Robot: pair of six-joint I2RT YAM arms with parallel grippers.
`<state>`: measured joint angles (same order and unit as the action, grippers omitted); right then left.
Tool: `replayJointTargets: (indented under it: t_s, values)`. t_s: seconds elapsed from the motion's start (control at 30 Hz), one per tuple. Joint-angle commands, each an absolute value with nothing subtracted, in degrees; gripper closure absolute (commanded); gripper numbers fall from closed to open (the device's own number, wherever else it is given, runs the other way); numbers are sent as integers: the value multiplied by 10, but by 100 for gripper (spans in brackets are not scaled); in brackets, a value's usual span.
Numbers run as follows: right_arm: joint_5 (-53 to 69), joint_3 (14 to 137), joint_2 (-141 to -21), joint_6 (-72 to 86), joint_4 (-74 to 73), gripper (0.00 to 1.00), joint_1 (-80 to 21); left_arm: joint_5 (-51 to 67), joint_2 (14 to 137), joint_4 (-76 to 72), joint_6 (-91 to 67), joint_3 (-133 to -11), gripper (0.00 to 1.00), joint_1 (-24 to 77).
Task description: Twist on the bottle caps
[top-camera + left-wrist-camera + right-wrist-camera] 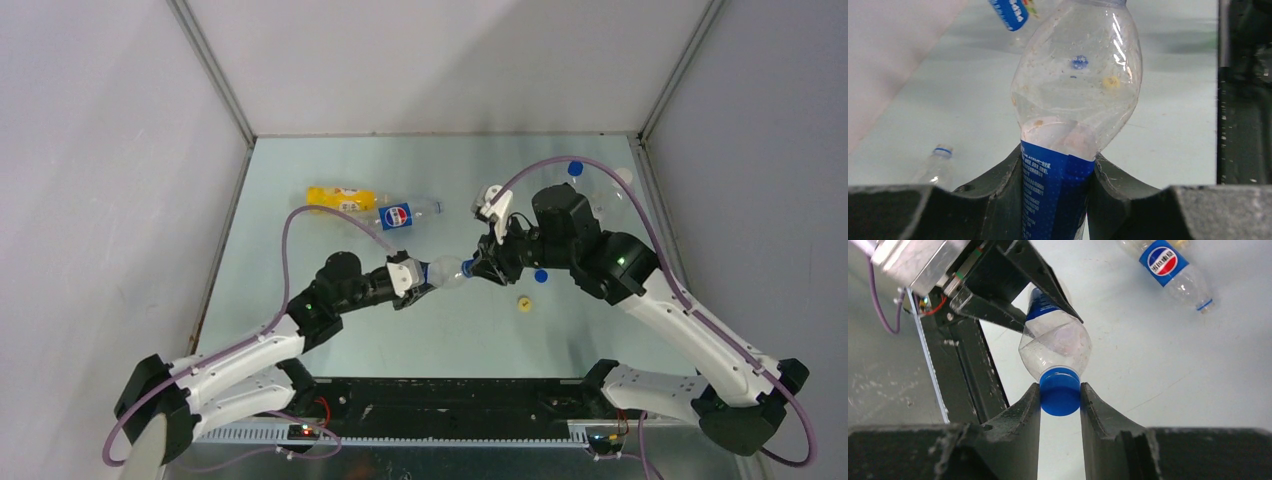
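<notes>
My left gripper (420, 282) is shut on the blue label of a clear Pepsi-style bottle (447, 272), held above the table with its neck pointing right. In the left wrist view the label (1055, 192) is pinched between both fingers. My right gripper (1060, 390) is shut on a blue cap (1060, 396) that sits on this bottle's mouth, a finger pressing each side. A second blue cap (541, 276) and a yellow cap (524, 302) lie on the table under the right arm. A yellow-orange bottle (340, 197) and another labelled bottle (405, 214) lie capless at the back.
A clear unlabelled bottle (603, 190) lies at the back right corner, partly behind the right arm. Grey walls close in the table on three sides. A black rail (450, 395) runs along the near edge between the arm bases.
</notes>
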<state>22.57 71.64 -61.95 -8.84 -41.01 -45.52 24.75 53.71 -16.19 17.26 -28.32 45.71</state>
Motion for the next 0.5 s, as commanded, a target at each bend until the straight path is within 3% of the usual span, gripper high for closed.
replayJointTargets:
  t_s: [0.0, 0.07, 0.13, 0.2, 0.33, 0.47]
  values:
    - [183, 721, -623, 29, -361, 78, -462, 159, 520, -242, 206, -289, 100, 467]
    - [189, 721, -613, 9, -347, 69, -463, 157, 522, -228, 205, -282, 100, 468]
    - [199, 721, -597, -25, -335, 53, -461, 162, 523, -219, 196, -270, 100, 467]
    - [217, 721, -581, -75, -329, 46, -460, 167, 521, -210, 185, -262, 100, 466]
    - [250, 721, -555, -181, -349, 38, -456, 197, 520, -194, 160, -255, 100, 459]
    - [284, 721, -544, -301, -406, 36, -453, 263, 519, -166, 144, -271, 100, 441]
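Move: The blue cap on the held bottle's mouth sits right between the right hand's closed fingers. From the left hand, which grips the bottle by its label, the cap is about 8 cm to the right, level ahead and some 7 cm higher. On the table about 27 cm below the right hand lie the yellow cap, 15 cm to its right and 1 cm ahead, and the loose blue cap, 19 cm right and 8 cm ahead. The blue cap, still pinched at first, is let go as the right fingers open to roughly twice their gap. After a last nudge forward of about 1 cm, the right hand lifts off it, rising some 4 cm, easing slightly back and to the right and rolling back about 15 degrees around its own finger line. The left hand keeps its grip on the bottle, edging forward, then dipping about 2 cm. ##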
